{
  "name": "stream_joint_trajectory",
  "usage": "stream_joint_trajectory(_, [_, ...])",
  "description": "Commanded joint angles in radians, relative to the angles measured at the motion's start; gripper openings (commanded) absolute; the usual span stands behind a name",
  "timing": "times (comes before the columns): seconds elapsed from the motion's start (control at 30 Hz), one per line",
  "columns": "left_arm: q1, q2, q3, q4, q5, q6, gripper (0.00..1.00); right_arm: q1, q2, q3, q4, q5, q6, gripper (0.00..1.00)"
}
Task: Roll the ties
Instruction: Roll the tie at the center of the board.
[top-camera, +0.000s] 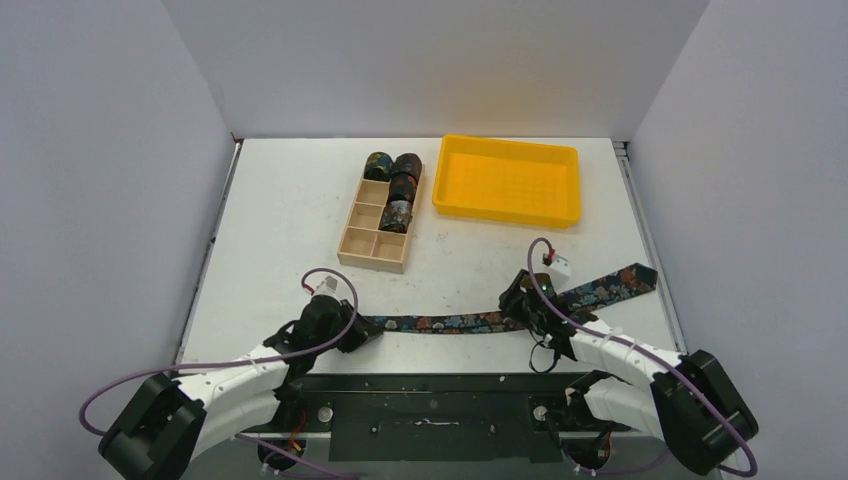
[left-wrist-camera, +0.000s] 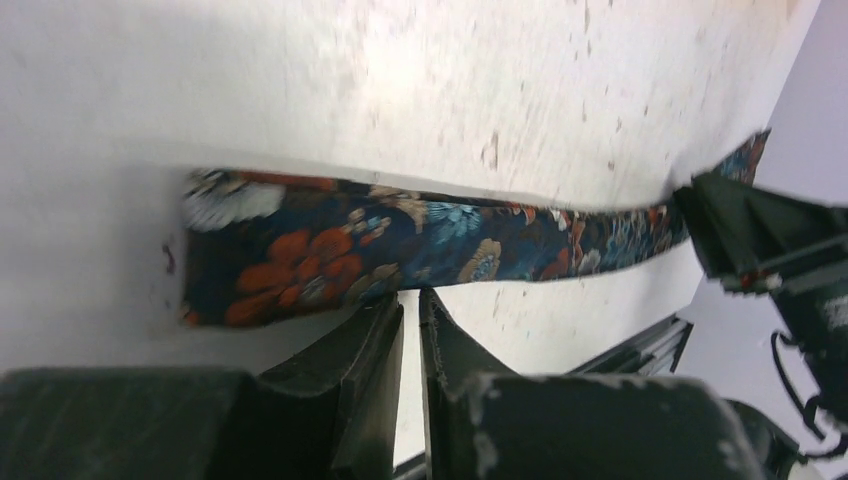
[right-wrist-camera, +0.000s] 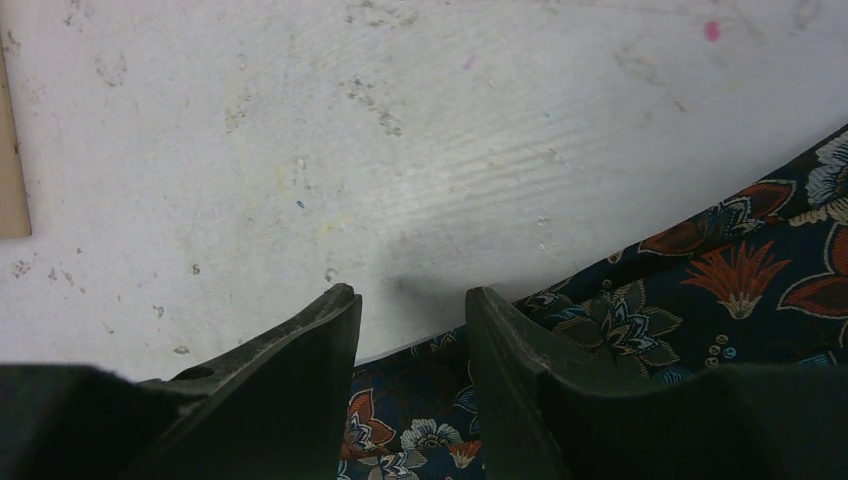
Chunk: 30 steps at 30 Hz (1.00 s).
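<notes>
One tie (top-camera: 450, 322), dark with blue and orange flowers, lies unrolled along the near part of the table, its wide end (top-camera: 615, 284) at the right. My left gripper (top-camera: 358, 332) is at its narrow left end. In the left wrist view the fingers (left-wrist-camera: 380, 330) are nearly together and the gripper (left-wrist-camera: 411, 296) is at the tie's (left-wrist-camera: 400, 235) near edge. My right gripper (top-camera: 520, 302) sits over the tie's middle. In the right wrist view it (right-wrist-camera: 410, 296) is open above the tie (right-wrist-camera: 700, 300), holding nothing. Four rolled ties (top-camera: 400, 180) stand in the wooden box.
The light wooden compartment box (top-camera: 375, 248) stands at the back middle, with its near compartments bare. A yellow plastic tray (top-camera: 505, 180) is to its right. The black frame edge (top-camera: 440, 385) runs just below the tie. The right gripper also shows in the left wrist view (left-wrist-camera: 750, 230).
</notes>
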Motion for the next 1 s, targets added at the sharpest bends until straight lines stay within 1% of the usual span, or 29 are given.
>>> stream_joint_trajectory(0.0, [0.083, 0.118, 0.067, 0.070, -0.022, 0.107, 0.11, -0.009, -0.113, -0.048, -0.158, 0.089, 0.052, 0.45])
stream_joint_trajectory(0.1, [0.113, 0.181, 0.113, 0.062, -0.003, 0.146, 0.10, -0.012, -0.144, -0.010, -0.202, 0.109, 0.012, 0.46])
stream_joint_trajectory(0.2, [0.119, 0.181, 0.114, 0.062, 0.013, 0.151, 0.09, -0.001, -0.158, 0.065, -0.260, 0.138, -0.047, 0.47])
stream_joint_trajectory(0.3, [0.119, 0.120, 0.093, 0.067, 0.030, 0.140, 0.09, 0.015, -0.175, 0.122, -0.281, 0.144, -0.123, 0.48])
stream_joint_trajectory(0.43, [0.119, -0.016, 0.057, 0.062, 0.051, 0.117, 0.09, 0.052, -0.107, 0.212, -0.352, 0.101, -0.215, 0.47])
stream_joint_trajectory(0.53, [0.122, -0.092, 0.054, 0.030, 0.040, 0.116, 0.09, 0.062, -0.058, 0.238, -0.403, 0.104, -0.203, 0.46])
stream_joint_trajectory(0.67, [0.125, -0.150, 0.075, -0.015, 0.028, 0.124, 0.09, 0.051, -0.064, 0.250, -0.458, 0.091, -0.168, 0.43])
stream_joint_trajectory(0.8, [0.126, -0.171, 0.067, -0.027, 0.030, 0.117, 0.09, 0.048, -0.077, 0.237, -0.508, 0.093, -0.138, 0.43])
stream_joint_trajectory(0.97, [0.127, -0.167, 0.046, -0.018, 0.042, 0.100, 0.09, 0.047, -0.039, 0.228, -0.552, 0.083, -0.085, 0.43])
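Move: The tie lies flat across the board. The left fingertips are at its near edge, with its left end about 5 cm to their left and 2 cm ahead; the wooden tray is centred some 30 cm straight ahead. The right hand has the tie's middle stretch about 3 cm back and a centimetre below; its wide tip is roughly 28 cm to the right and 6 cm ahead, and the yellow bin about 34 cm ahead, 2 cm right. With nearly shut fingertips against the tie's near edge, the left hand pushes its left part some 4 cm forward, then lifts clear about 5 cm, fingers tilting up. The right fingertips, half open on the far edge, drag the tie right and back about 3 cm, then rise about 5 cm while swinging forward and left, before easing back and down over the tie. ##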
